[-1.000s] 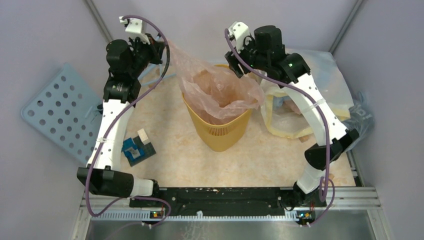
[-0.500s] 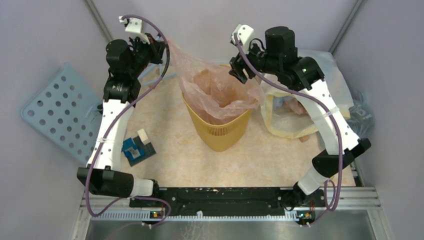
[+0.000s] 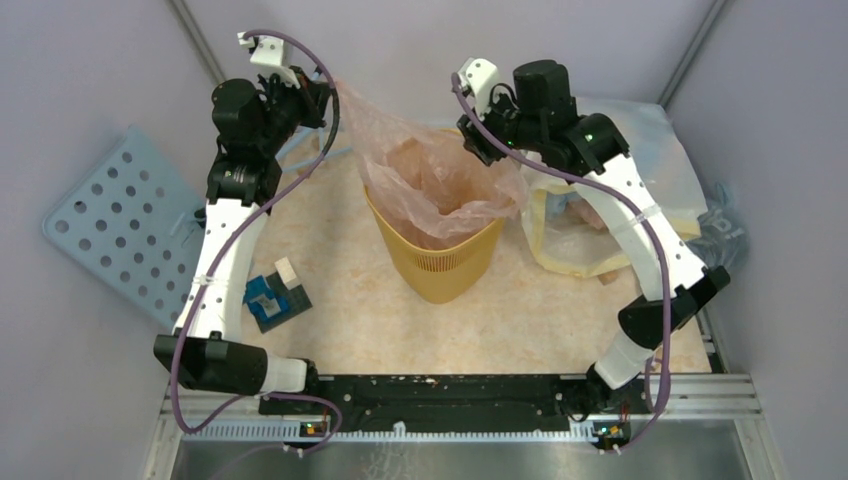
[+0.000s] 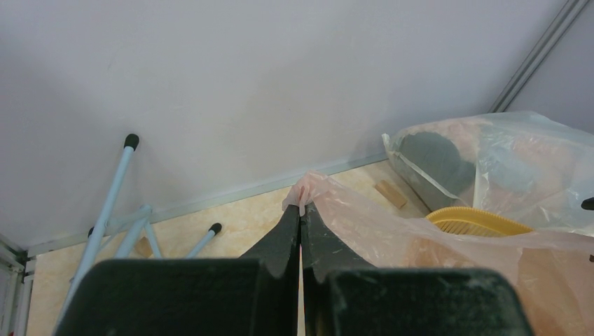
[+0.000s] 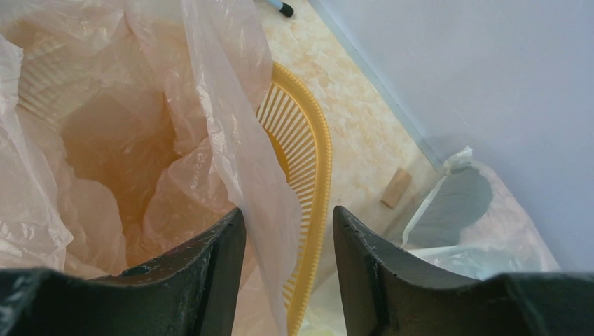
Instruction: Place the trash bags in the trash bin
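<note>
The pale pink trash bag (image 3: pixel 440 180) sits with its lower part inside the yellow-orange trash bin (image 3: pixel 440 265), its mouth spread above the rim. My left gripper (image 3: pixel 318 100) is shut on the bag's far-left corner (image 4: pixel 302 190) and holds it up and taut. My right gripper (image 3: pixel 480 148) hangs over the bin's right rim with its jaws apart. In the right wrist view a fold of the bag (image 5: pixel 238 140) and the bin's ribbed rim (image 5: pixel 319 161) lie between the fingers of the right gripper (image 5: pixel 288 217), which do not pinch them.
A large whitish-yellow sack (image 3: pixel 600 215) lies right of the bin, with a grey-blue bag (image 3: pixel 725 235) beyond it. A light blue perforated panel (image 3: pixel 120 225) leans at the left. Small blue and black blocks (image 3: pixel 275 295) lie near the left arm. A wooden block (image 5: pixel 396 187) sits by the back wall.
The right arm shifted around the bin's right rim and its jaws have narrowed somewhat. The left gripper holds the bag corner in the same place.
</note>
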You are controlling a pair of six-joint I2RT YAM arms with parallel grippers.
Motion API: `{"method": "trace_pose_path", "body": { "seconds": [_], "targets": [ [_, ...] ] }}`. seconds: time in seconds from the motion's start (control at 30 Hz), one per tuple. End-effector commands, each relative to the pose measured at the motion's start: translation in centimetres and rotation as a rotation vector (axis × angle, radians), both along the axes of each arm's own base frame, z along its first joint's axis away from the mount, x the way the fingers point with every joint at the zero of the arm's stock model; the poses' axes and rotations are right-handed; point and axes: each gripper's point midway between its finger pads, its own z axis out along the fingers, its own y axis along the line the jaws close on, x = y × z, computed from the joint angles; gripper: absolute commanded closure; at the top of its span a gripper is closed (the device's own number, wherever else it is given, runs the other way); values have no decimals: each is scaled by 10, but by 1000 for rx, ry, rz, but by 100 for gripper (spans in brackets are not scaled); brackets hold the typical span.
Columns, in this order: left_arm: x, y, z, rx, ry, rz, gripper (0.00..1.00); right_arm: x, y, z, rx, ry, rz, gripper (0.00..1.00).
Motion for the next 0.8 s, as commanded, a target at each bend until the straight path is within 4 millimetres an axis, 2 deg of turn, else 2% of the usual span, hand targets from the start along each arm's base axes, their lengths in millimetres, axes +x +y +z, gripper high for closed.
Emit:
{"method": "trace_pose_path", "body": {
  "seconds": [0.0, 0.13, 0.17, 0.33, 0.47, 0.6, 0.63, 0.67, 0.7, 0.77],
  "targets": [
    [4, 5, 14, -2, -54, 19, 100, 4, 5, 6, 14, -20, 1, 56],
    [6, 8, 13, -4, -53, 35, 100, 18, -2, 8, 23, -45, -81, 98],
    [7, 8, 11, -7, -49, 38, 100, 22, -4, 11, 41, -49, -102, 100],
    [17, 11, -3, -14, -16, 60, 100, 52, -21, 17, 130, -18, -198, 100],
    [27, 14, -27, -10, 39, 84, 100, 68, -18, 5, 115, 15, -214, 100],
    [33, 14, -56, -28, 89, 91, 100, 86, -18, -16, 92, 59, -277, 100],
    [33, 15, -63, -35, 99, 95, 100, 61, -36, 38, 160, -24, -293, 100],
    [35, 15, -72, -38, 115, 102, 100, 91, -23, -12, 102, 67, -316, 100],
    [37, 16, -79, -37, 131, 107, 100, 97, -22, -26, 89, 100, -330, 100],
    [42, 18, -97, -31, 173, 118, 100, 107, -30, -33, 80, 112, -376, 100]
  ]
}}
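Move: The pink trash bag's rim already passes between the right hand's half-open fingers, about 1 cm ahead and 1 cm to the left at the pads' height. From there the bin's mouth centre is roughly 9 cm left, 4 cm back and 12 cm below; the white sack lies some 28 cm right, 5 cm farther out and 30 cm below. From the left hand, holding a bag corner, the mouth is about 19 cm right, 11 cm back and 20 cm lower. The right fingers shut on the pink bag's rim and pinch it, then draw it forward about 9 cm, towards the far side of the bin, sinking a little late on while the hand swings some 15 degrees clockwise. The left hand keeps its pinch on the bag corner and sinks about 9 cm, easing slightly forward and tipping its fingers down. ##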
